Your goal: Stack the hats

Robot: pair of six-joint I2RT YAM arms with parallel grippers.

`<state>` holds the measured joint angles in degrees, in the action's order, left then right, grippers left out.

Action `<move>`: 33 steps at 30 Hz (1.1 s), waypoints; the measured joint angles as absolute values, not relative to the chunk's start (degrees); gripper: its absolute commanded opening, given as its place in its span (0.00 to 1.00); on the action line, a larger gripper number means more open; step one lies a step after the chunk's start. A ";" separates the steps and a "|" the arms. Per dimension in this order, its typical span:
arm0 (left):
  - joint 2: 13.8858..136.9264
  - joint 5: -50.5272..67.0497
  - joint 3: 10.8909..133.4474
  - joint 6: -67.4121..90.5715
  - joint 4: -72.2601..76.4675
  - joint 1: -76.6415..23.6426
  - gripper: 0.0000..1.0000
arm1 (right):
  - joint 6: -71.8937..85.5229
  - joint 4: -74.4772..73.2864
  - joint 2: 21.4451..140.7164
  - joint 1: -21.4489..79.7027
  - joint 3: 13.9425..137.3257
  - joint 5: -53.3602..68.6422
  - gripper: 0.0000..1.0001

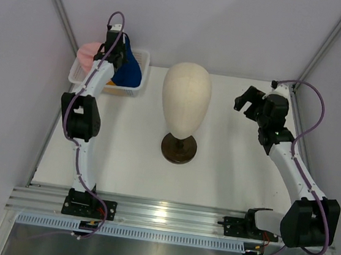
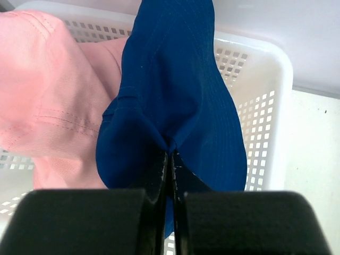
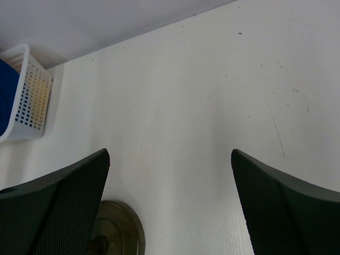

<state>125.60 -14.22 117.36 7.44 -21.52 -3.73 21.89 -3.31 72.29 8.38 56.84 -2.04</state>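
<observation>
My left gripper (image 1: 120, 43) is over the white mesh basket (image 1: 142, 60) at the back left, shut on the dark blue hat (image 1: 128, 67). In the left wrist view the gripper (image 2: 170, 154) pinches a fold of the dark blue hat (image 2: 175, 90), which hangs partly above the basket (image 2: 265, 106). The pink hat (image 1: 90, 52) lies at the basket's left side and fills the left of the wrist view (image 2: 53, 95). A bit of yellow-orange (image 1: 117, 86) shows low in the basket. The light blue hat is hidden. My right gripper (image 1: 245, 102) is open and empty over the table at the right (image 3: 170, 159).
The cream mannequin head (image 1: 187, 92) stands on its dark round stand (image 1: 178, 148) mid-table; the stand's base shows in the right wrist view (image 3: 119, 228). The basket also shows in the right wrist view (image 3: 32, 95). White walls close in behind and at both sides.
</observation>
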 measured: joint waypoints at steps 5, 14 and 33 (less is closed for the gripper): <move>123.83 -11.92 117.34 7.49 -23.66 -3.73 0.01 | 22.04 -2.98 69.49 8.38 56.84 -0.60 1.00; 103.74 3.62 117.21 9.91 -29.04 -3.73 0.01 | 22.50 -0.54 65.14 8.38 62.89 4.05 1.00; 80.38 44.51 119.15 15.53 -31.40 -3.75 0.02 | 34.00 8.01 63.79 8.34 70.85 21.96 0.99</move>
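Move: The left hand already has the blue hat pinched at the basket; the mannequin head it is bound for has its middle about 30 cm back, 30 cm to the right and 10 cm higher. The pink hat lies roughly 10 cm to this hand's left, level fore and aft and 9 cm lower. From the empty right hand the blue hat is some 18 cm ahead, 48 cm left and 12 cm below; the head is about 9 cm back, 23 cm left and 6 cm higher. Up and back, fast, with a smaller drift right, the left hand carries the pinched blue hat out of the basket towards the head, rising about 36 cm before levelling off while still drawing back and right; its fingers tip up and swing clockwise. The open right hand rises too, some 22 cm, edging left and back, fingers tilting up and turning counter-clockwise. ##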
